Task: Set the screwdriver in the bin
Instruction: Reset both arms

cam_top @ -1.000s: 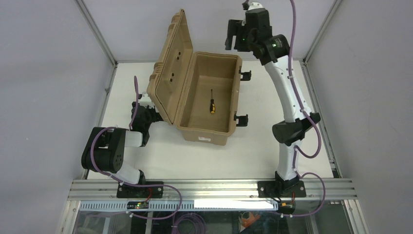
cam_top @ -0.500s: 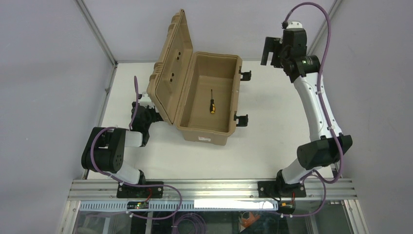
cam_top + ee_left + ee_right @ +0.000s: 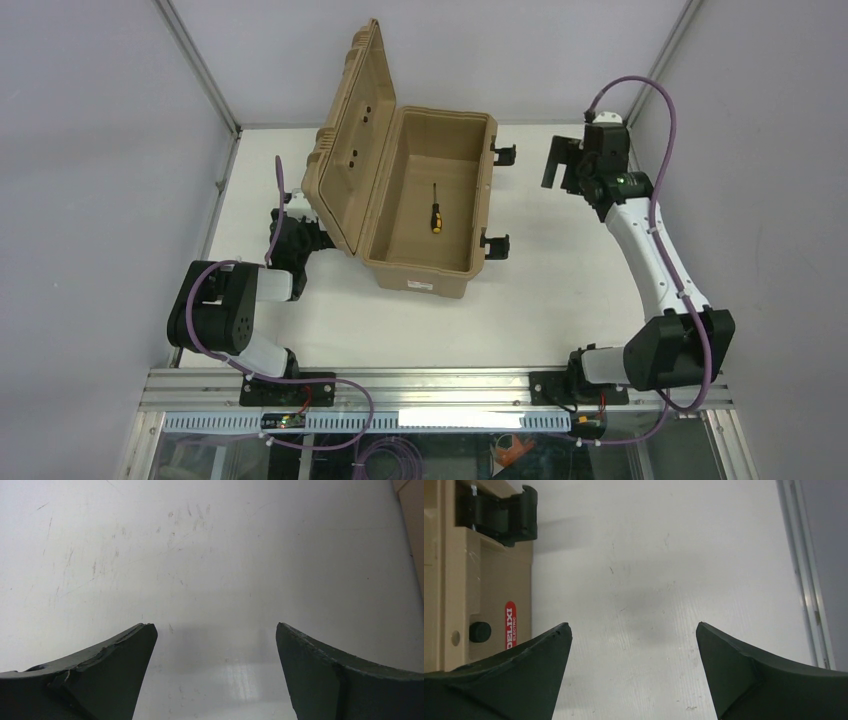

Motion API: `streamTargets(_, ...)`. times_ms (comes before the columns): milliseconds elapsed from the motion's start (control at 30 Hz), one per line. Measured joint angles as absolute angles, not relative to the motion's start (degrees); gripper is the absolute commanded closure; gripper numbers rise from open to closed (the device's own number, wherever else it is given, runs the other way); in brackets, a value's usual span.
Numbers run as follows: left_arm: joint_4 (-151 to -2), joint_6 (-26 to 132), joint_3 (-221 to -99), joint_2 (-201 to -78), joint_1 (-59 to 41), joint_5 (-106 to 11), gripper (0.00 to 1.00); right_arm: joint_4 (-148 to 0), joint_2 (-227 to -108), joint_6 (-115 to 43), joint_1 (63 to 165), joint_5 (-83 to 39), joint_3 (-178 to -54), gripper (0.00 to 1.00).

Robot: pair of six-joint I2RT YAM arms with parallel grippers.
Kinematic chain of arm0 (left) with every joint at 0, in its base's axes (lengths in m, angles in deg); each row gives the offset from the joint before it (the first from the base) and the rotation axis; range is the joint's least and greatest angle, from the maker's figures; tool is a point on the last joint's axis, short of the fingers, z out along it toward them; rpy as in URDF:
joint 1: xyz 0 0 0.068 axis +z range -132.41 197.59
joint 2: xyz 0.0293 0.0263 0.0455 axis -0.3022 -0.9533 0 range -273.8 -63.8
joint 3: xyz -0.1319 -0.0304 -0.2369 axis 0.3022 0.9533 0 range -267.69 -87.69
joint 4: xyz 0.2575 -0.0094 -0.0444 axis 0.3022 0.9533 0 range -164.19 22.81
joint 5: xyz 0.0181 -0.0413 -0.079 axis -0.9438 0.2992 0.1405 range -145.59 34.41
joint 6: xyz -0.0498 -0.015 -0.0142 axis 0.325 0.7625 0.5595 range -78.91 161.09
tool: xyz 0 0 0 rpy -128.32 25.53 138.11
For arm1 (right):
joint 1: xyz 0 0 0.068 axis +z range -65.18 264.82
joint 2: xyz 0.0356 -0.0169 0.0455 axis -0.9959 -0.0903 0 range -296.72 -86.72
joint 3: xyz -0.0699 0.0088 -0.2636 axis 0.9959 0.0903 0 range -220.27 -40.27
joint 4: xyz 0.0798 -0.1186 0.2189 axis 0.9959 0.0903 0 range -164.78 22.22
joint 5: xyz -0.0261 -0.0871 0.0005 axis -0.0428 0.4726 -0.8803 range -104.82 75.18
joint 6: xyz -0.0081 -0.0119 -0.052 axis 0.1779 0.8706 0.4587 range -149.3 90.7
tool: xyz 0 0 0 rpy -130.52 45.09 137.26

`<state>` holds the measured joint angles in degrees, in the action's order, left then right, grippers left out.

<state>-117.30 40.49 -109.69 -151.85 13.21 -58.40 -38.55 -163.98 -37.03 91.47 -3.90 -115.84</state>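
Observation:
The tan bin (image 3: 420,278) stands open at the table's middle, its ribbed lid (image 3: 352,150) propped up on the left. On the bin's floor lies the screwdriver (image 3: 435,213), yellow-and-black handle toward me, touching no gripper. My right gripper (image 3: 552,163) hangs open and empty to the right of the bin, over bare table. Its wrist view shows the right gripper (image 3: 633,625) with jaws wide apart and the bin's side (image 3: 454,580) at the left. My left gripper (image 3: 290,228) rests low beside the lid's outer face; the left gripper (image 3: 214,625) is open on nothing.
Two black latches (image 3: 497,243) (image 3: 505,153) stick out from the bin's right side. A red label (image 3: 510,625) marks that side. A metal rail (image 3: 805,570) borders the table on the right. Grey walls close in the back and both sides.
My right arm has swung from above the bin's back right corner out to the right and lower, its jaws spreading wider. The screwdriver, bin and left arm have stayed put.

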Motion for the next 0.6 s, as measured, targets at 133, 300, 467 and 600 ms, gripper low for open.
streamTargets(133, -117.3, 40.5, -109.7, -151.8, 13.2, -58.4, 0.01, -40.7, -162.4, -38.4, 91.5, -5.0, -109.9, 0.01)
streamTargets(300, -117.3, 40.5, -109.7, -151.8, 13.2, -58.4, 0.01, -42.9, -161.9, -40.0, 91.5, -5.3, -104.8, 0.01)
streamTargets(467, -117.3, 40.5, -109.7, -151.8, 13.2, -58.4, 0.01, -45.4, -161.4, -41.2, 91.5, -6.2, -99.1, 0.01)
streamTargets(600, -117.3, 40.5, -109.7, -151.8, 13.2, -58.4, 0.01, -46.0, -161.4, -41.4, 91.5, -6.5, -97.8, 0.01)
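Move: Inside the open bin, the screwdriver lies about 30 cm to the right hand's left, roughly 2 cm farther out and some 22 cm below. The bin's far latch is about 17 cm left and 10 cm ahead of this hand, its near latch about 18 cm left and 10 cm back, both some 13 cm below. From the idle left hand the screwdriver lies about 31 cm to the right, 2 cm ahead and 3 cm below. Sinking about 9 cm towards the bare table to the right of the bin, the empty right hand also draws back some 3 cm. Its wrist tips the fingers further down by roughly 10 degrees, they stay wide open, and the descent eases at the end with the hand still above the table, touching nothing. ##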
